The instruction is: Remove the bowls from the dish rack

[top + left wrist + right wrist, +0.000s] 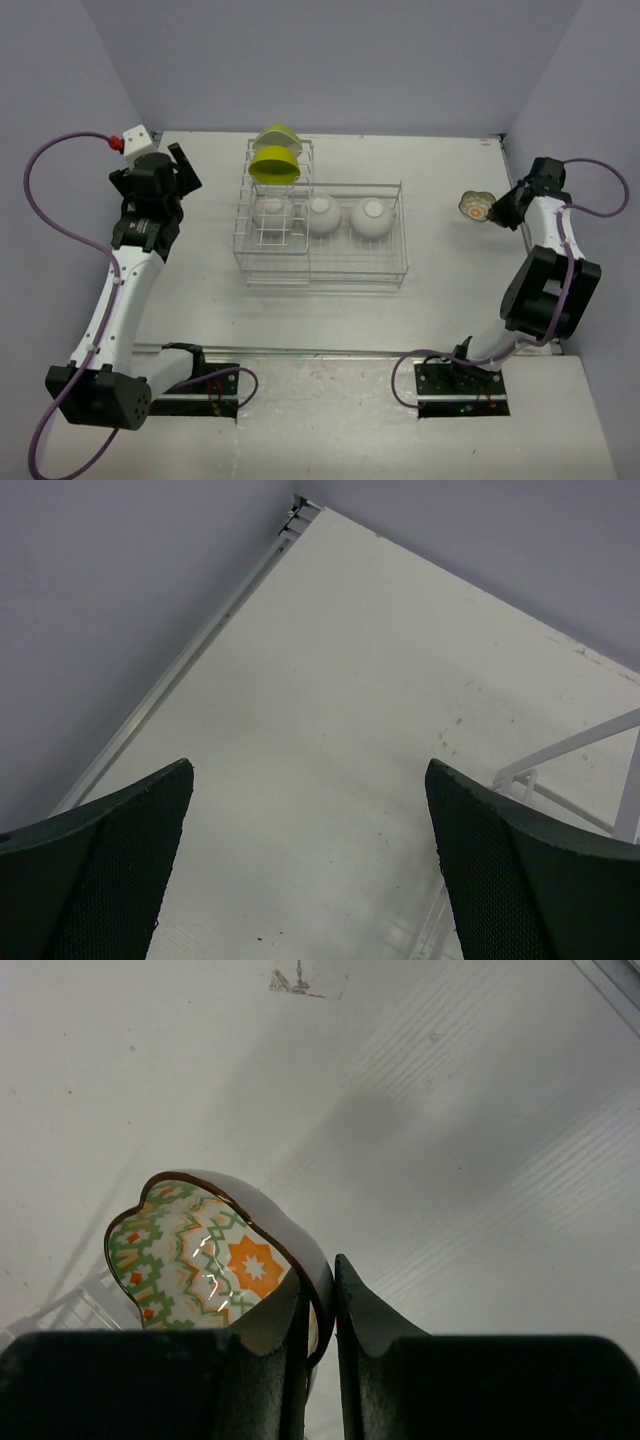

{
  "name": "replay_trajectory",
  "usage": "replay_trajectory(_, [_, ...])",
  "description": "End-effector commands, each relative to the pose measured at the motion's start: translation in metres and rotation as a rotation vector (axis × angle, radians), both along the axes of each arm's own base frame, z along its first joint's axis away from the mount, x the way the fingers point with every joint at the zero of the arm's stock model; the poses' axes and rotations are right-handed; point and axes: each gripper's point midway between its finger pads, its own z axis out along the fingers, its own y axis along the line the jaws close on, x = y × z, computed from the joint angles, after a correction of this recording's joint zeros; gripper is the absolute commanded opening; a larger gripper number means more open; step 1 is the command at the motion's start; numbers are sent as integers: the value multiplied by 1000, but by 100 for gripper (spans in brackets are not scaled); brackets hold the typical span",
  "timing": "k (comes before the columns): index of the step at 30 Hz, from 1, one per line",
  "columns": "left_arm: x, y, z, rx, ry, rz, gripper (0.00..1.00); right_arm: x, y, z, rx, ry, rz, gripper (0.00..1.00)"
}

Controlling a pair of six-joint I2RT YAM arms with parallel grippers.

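Note:
The white wire dish rack (320, 262) stands mid-table. Its tall slotted end holds two lime-yellow bowls (275, 158) on edge, with a white bowl (272, 212) under them. Two more white bowls (322, 214) (370, 217) lie upside down in the low basket. My right gripper (495, 211) (328, 1290) is shut on the rim of a patterned bowl (475, 206) (195, 1260), white outside with a green-orange inside, held above the table right of the rack. My left gripper (180, 165) (310, 780) stands open over bare table left of the rack, holding nothing.
A white block with a red tip (132, 139) sits on top of my left wrist. Purple walls close in the table on three sides. A rack corner (590, 780) shows at the right edge of the left wrist view.

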Motion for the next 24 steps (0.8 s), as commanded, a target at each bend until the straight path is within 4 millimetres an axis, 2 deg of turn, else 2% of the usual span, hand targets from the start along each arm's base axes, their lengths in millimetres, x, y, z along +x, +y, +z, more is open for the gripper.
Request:
replay_trajectory(1, [9, -1, 8, 0, -37, -10, 97, 24, -6, 9, 131, -127, -47, 0])
replay_trajectory(3, [11, -1, 7, 7, -32, -12, 97, 28, -12, 1, 159, -130, -62, 0])
replay_trajectory(4, [12, -1, 5, 11, -24, -13, 97, 28, -19, -12, 176, -100, -83, 0])
replay_trajectory(5, [14, -2, 5, 13, -26, -20, 97, 28, -23, -16, 174, -91, -87, 0])
replay_trajectory(9, [18, -6, 4, 0, -32, -42, 97, 18, -45, -44, 155, -22, -154, 0])
replay_trajectory(14, [24, -13, 10, -27, -52, -70, 97, 15, -51, -68, 148, 38, -165, 0])
replay_trajectory(24, [22, -15, 17, -28, -64, -85, 97, 11, -53, -84, 143, 79, -170, 0])
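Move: The right hand already pinches the flowered bowl by its rim, the bowl's middle about 5 cm to the left, 2 cm ahead and 2 cm below. The clear table spot for it lies some 12 cm below and 1 cm ahead; the nearest white bowl is about 31 cm left, 1 cm back and 5 cm lower, the rack's middle 43 cm left, 3 cm back and 7 cm lower. From the left hand, that spot is about 77 cm right, 4 cm ahead and 29 cm below. The right hand lowers the flowered bowl about 9 cm towards the clear tabletop right of the rack while carrying it some 5 cm to the right, then eases almost to a stop with the wrist turned roughly 10 degrees clockwise and the shut fingers still pinching the rim. The empty, open left hand drifts a couple of centimetres forward and right, well above the table. ##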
